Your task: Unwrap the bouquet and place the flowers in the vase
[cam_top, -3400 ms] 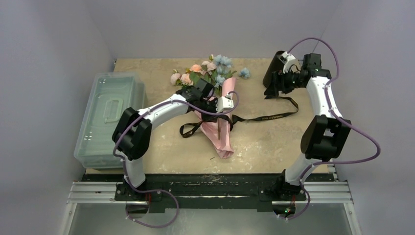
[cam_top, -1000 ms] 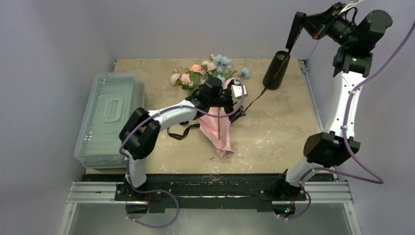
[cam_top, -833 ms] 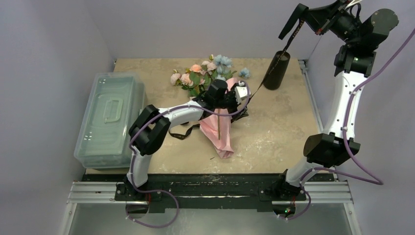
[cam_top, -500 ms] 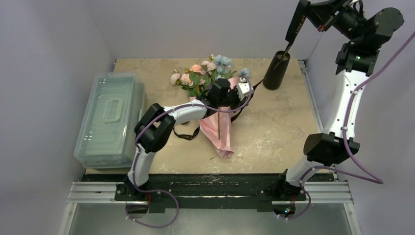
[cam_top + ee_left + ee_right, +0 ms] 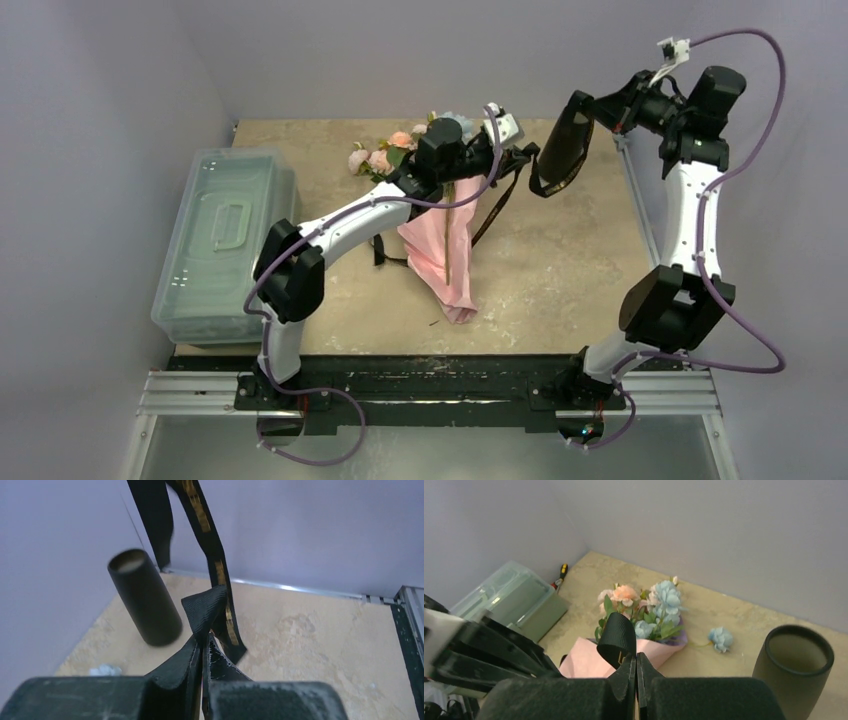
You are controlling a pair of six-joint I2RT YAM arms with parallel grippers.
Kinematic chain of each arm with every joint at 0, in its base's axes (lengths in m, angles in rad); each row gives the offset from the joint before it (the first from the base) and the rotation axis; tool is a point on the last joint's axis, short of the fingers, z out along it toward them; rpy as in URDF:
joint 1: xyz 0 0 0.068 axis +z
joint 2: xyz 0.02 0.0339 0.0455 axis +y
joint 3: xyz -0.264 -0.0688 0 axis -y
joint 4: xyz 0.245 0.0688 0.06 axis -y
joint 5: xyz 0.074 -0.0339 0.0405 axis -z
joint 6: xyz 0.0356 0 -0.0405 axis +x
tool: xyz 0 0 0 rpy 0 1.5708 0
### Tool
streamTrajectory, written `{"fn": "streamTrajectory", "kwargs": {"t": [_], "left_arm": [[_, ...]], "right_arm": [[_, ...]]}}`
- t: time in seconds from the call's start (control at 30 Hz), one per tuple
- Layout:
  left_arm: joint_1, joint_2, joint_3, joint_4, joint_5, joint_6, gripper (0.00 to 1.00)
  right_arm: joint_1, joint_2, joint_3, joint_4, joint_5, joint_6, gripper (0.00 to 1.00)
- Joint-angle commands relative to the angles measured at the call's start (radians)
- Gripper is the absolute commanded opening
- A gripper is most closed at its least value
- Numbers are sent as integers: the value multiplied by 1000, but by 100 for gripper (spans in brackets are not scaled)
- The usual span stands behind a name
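The bouquet (image 5: 438, 248) lies mid-table in pink paper, its pink, peach and blue flowers (image 5: 392, 152) pointing to the back wall; the right wrist view shows the bouquet (image 5: 644, 625) too. The black gold-lettered ribbon (image 5: 497, 203) runs up from the paper. My left gripper (image 5: 522, 152) is raised above the blooms and shut on a fold of the ribbon (image 5: 210, 605). My right gripper (image 5: 597, 106), up by the vase (image 5: 558, 140), is shut on a loop of the ribbon (image 5: 617, 632). The black vase (image 5: 145, 600) stands upright at the back right.
A clear lidded bin (image 5: 225, 235) fills the table's left side. One loose blue bloom (image 5: 721, 638) lies between the bouquet and the vase (image 5: 794, 672). A small screwdriver (image 5: 562, 574) lies by the back wall behind the bin. Walls close in the back and both sides.
My left gripper shut on the ribbon and rose toward the back right, drawing it up from the paper. My right arm rose beside the vase, its gripper now shut on the ribbon.
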Motion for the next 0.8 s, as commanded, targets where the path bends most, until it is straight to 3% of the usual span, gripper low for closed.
{"fn": "streamTrajectory", "kwargs": {"t": [0.0, 0.13, 0.27, 0.43, 0.53, 0.77], "left_arm": [[-2, -38, 130, 32, 21, -29, 0], [3, -22, 217, 31, 20, -38, 0], [8, -4, 297, 29, 15, -50, 0], [20, 20, 396, 29, 1, -94, 0], [25, 39, 466, 27, 11, -127, 0], [25, 60, 553, 43, 21, -199, 0]], "right_arm": [[22, -80, -72, -178, -11, -238, 0], [55, -117, -156, -290, -28, -392, 23], [86, -146, -215, -369, -29, -492, 60], [107, -172, -247, -482, -35, -646, 92], [125, -205, -284, -437, -52, -652, 98], [275, -262, -404, -129, -17, -470, 98]]}}
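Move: Both hands already pinch the black ribbon. From the left hand the bouquet's middle lies about 12 cm left, level in reach and 27 cm below, the vase 17 cm ahead, 15 cm right and 21 cm below, and the loose blue flower some 18 cm straight ahead and 28 cm below. From the right hand the bouquet is about 25 cm left, 5 cm back and 37 cm below, the vase some 13 cm ahead, 3 cm right and 30 cm below. The left hand keeps its pinch on the ribbon and hauls it almost straight up by about 20 cm, away from the bouquet, its fingers tipping upward some 20 degrees. The right hand drops, opens wide and lets go of its part of the ribbon, going about 10 cm down and as much again back and left towards the bouquet, past the vase's near side, while turning a little counter-clockwise with the fingers dipping. ##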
